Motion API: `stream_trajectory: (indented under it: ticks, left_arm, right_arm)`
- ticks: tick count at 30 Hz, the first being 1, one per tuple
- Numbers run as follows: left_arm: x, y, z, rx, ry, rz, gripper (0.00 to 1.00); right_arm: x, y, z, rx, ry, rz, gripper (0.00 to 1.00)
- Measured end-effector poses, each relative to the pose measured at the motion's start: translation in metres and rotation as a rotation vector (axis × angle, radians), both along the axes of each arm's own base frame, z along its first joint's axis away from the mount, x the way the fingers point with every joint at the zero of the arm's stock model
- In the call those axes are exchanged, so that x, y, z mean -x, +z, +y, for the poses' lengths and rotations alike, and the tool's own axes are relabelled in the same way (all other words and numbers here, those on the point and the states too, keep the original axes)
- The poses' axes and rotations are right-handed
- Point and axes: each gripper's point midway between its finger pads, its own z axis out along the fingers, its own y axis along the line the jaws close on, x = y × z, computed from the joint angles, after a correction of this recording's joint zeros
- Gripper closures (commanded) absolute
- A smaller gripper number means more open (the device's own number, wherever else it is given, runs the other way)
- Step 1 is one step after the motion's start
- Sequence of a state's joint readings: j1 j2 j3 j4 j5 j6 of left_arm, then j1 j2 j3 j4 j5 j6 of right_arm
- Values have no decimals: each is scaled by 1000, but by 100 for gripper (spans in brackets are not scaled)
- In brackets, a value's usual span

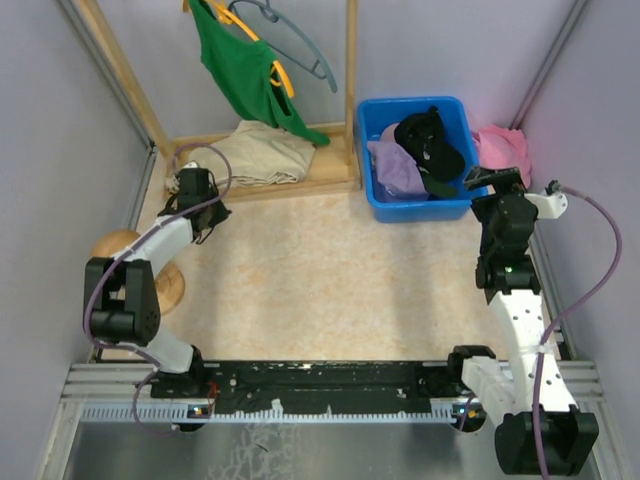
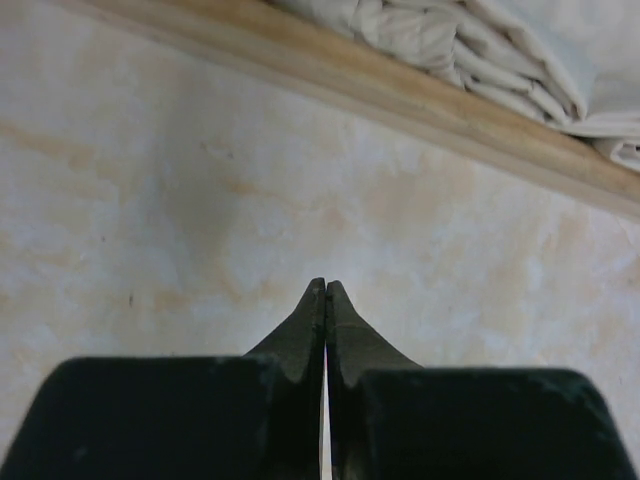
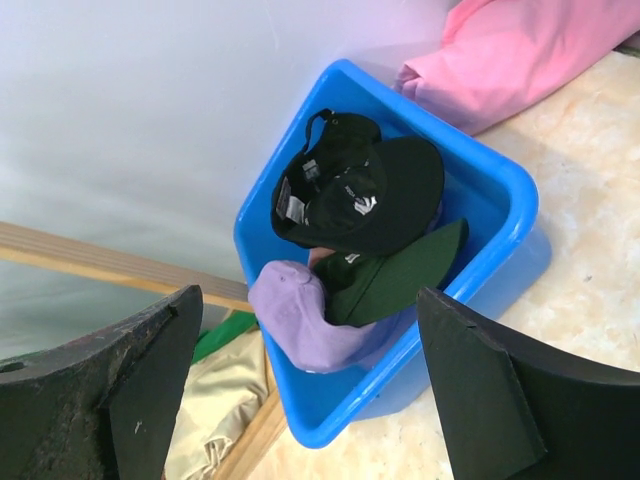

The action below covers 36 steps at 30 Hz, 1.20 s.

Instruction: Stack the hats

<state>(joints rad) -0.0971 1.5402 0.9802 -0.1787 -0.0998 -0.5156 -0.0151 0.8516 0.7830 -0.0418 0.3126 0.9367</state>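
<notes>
The hats lie piled in a blue bin (image 1: 372,190) at the back right. A black cap (image 3: 360,195) with a small white logo is on top. Under it a second dark cap (image 3: 395,280) shows its brim, and a lavender cap (image 3: 300,320) lies at the bin's near end. My right gripper (image 3: 310,300) hovers just off the bin's right corner, open and holding nothing, and it also shows in the top view (image 1: 487,180). My left gripper (image 2: 326,286) is shut on nothing, low over the table near the wooden rack (image 1: 195,195).
A bright pink cloth (image 1: 500,148) lies right of the bin against the wall. A wooden rack (image 1: 340,180) holds folded beige cloth (image 1: 255,152), with a green shirt (image 1: 240,70) hanging above. A round wooden form (image 1: 125,250) stands at the left.
</notes>
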Motion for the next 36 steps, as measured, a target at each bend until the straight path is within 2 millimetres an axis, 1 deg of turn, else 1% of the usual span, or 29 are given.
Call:
stream_trajectory:
  ticks: [3,7,9,11,13,16,17,22,28,31,34,36]
  left_arm:
    - [-23,1,4,-71,26,-43,100]
    - [-61,-1,14,-156,80,-62,100]
    - [-81,-9,21,-195,112,-50,100]
    - [-90,-20,28,-220,133,-28,100]
    - [-94,-32,37,-233,151,3,100]
    - [-93,-49,50,-240,172,47,100]
    - [-93,-54,60,-242,190,63,100]
    - [-95,-71,83,-256,224,116,100]
    - [-122,-69,102,-263,245,96,100]
    - [-133,-68,111,-270,250,86,100]
    - [-134,-66,111,-265,241,82,100]
    - [-132,-64,110,-256,232,77,100]
  right_arm:
    - [1,-4,3,7,18,5,13]
    - [2,-13,6,16,37,28,13]
    - [3,-14,6,26,42,34,13]
    - [3,-13,6,36,46,33,13]
    - [4,-13,7,46,50,36,13]
    - [4,-14,6,63,53,40,13]
    - [4,-14,6,67,54,42,13]
    - [4,-14,7,82,64,44,13]
    - [4,-16,10,106,85,55,13]
    - [4,-17,10,127,96,61,13]
    - [2,-17,13,152,117,66,13]
    - [0,-18,16,169,140,68,13]
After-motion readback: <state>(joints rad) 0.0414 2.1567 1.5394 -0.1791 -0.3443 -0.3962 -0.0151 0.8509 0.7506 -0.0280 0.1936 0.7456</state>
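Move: The left part of the wooden rack's front rail lies about 13 cm ahead of the shut left fingers, 10 cm to their left and 8 cm below. The beige cloth on the rack is some 25 cm ahead, 6 cm right and 6 cm lower; the wooden disc stands about 15 cm back, 15 cm left and 10 cm lower. From the right hand, that rail part is roughly 20 cm ahead, 85 cm left and 28 cm below. The shut fingertips of the left hand come up against the left part of the rack's front rail and push it forward: the hand goes some 9 cm forward, slants down and left, then forward again by about 4 cm, its left side rolling up some 15 degrees. The open right hand hovers by the blue box, sinking about 2 cm and rolling slightly. ##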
